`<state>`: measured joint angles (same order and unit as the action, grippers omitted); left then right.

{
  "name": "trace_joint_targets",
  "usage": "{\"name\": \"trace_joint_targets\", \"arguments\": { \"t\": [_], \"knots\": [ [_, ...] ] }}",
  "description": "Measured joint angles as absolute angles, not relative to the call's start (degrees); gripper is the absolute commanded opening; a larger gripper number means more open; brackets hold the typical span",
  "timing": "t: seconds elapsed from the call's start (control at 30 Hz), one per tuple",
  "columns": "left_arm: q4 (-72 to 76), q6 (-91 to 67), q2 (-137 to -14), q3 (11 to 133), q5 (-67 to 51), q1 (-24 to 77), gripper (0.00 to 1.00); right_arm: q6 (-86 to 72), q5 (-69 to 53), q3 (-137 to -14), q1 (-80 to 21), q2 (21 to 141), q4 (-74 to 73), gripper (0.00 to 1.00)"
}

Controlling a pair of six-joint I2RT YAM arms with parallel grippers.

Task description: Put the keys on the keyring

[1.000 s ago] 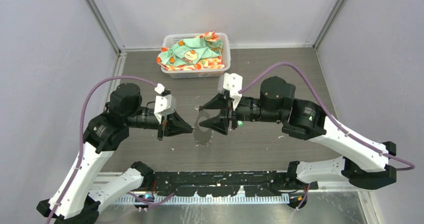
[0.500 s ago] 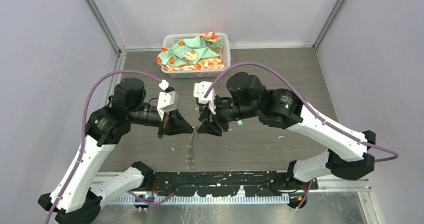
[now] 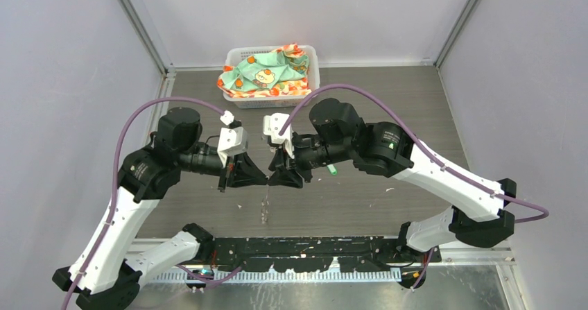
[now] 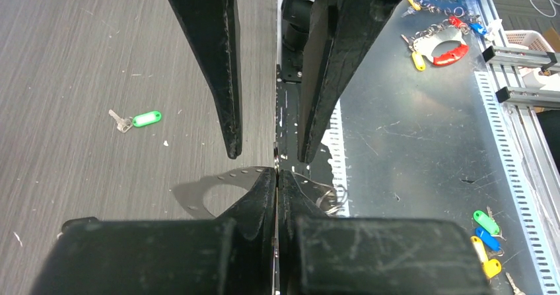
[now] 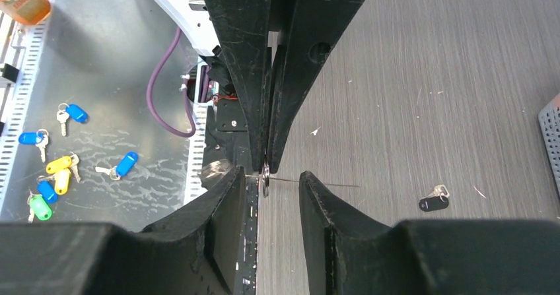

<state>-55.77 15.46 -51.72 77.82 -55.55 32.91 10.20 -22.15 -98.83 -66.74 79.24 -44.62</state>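
My left gripper (image 3: 258, 178) is shut on the keyring (image 3: 264, 203), a thin silver loop that hangs edge-on below the jaws. In the left wrist view the keyring (image 4: 277, 164) shows as a flat grey loop behind my shut fingertips. My right gripper (image 3: 279, 178) is open and faces the left one tip to tip. In the right wrist view its fingertips (image 5: 232, 199) stand either side of the keyring (image 5: 265, 176). The green-headed key (image 4: 145, 118) lies on the table and peeks out under the right arm (image 3: 332, 172). The black-headed key (image 5: 434, 202) lies on the table, hidden in the top view.
A white basket (image 3: 315, 71) with a patterned cloth stands at the back middle. Off the near table edge a metal shelf holds several coloured tagged keys (image 5: 125, 163) and a red-edged bunch (image 4: 446, 49). Walls close in left, right and behind.
My right arm has swung left and turned, bringing its open gripper up against the left gripper's tips. The keyring, seen as a flat loop before, now hangs edge-on. The left arm barely moved.
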Motion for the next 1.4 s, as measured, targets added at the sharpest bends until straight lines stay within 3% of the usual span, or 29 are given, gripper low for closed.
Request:
{"name": "trace_joint_targets", "arguments": {
  "t": [0.07,0.2,0.53,0.57,0.7,0.83,1.07,1.4],
  "knots": [
    [-56.05,15.46,-51.77,77.87,-55.55,32.91,0.00,10.20,-22.46,-98.83,-66.76,79.59,-44.47,0.34],
    [-56.29,15.49,-51.77,77.89,-55.57,32.91,0.00,10.50,-23.07,-98.78,-66.76,79.88,-43.81,0.02],
    [-56.86,15.73,-51.72,78.32,-55.24,32.93,0.00,11.22,-23.70,-98.74,-66.76,79.85,-43.70,0.01],
    [-56.86,15.70,-51.72,78.32,-55.18,32.93,0.05,11.44,-23.64,-98.74,-66.76,79.85,-43.75,0.01],
    [-56.45,15.62,-51.62,78.30,-54.89,32.93,0.38,10.59,-22.68,-96.68,-66.76,78.89,-41.28,0.01],
    [-55.48,14.26,-50.39,78.17,-54.65,32.93,0.49,6.63,-20.16,-83.53,-66.76,72.49,-29.34,0.01],
    [-56.84,14.61,-47.48,78.17,-51.68,32.95,0.49,0.58,-17.08,-64.07,-66.76,60.88,-7.64,0.01],
    [-52.84,13.65,-45.98,74.74,-49.58,32.95,0.44,-4.51,-16.01,-56.31,-66.76,54.50,13.72,0.01]
  ]
}}
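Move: The left hand holds the keyring by a small ring at its rim. The curved plate hangs in a fore-and-aft plane, its middle about 6 cm below that hand and 1 cm back. The right hand faces it, half-open fingers straddling the same small ring, the plate's middle about 1 cm left, 1 cm back and 6 cm below. On the table, some 36 cm below the right hand, the black-tagged key lies about 24 cm ahead and level sideways, the green-tagged key 20 cm ahead and 16 cm right. The right fingers shut on the small ring between the left fingertips after easing half a centimetre left. Both hands hold still until the left fingers open about halfway, let go and back off 1–2 cm to the left. Keeping its pinch, the right hand dips some 2.5 cm, then rises to end about 5 cm higher and 3 cm to the right, its fingertips tipping up nearly 40 degrees. ##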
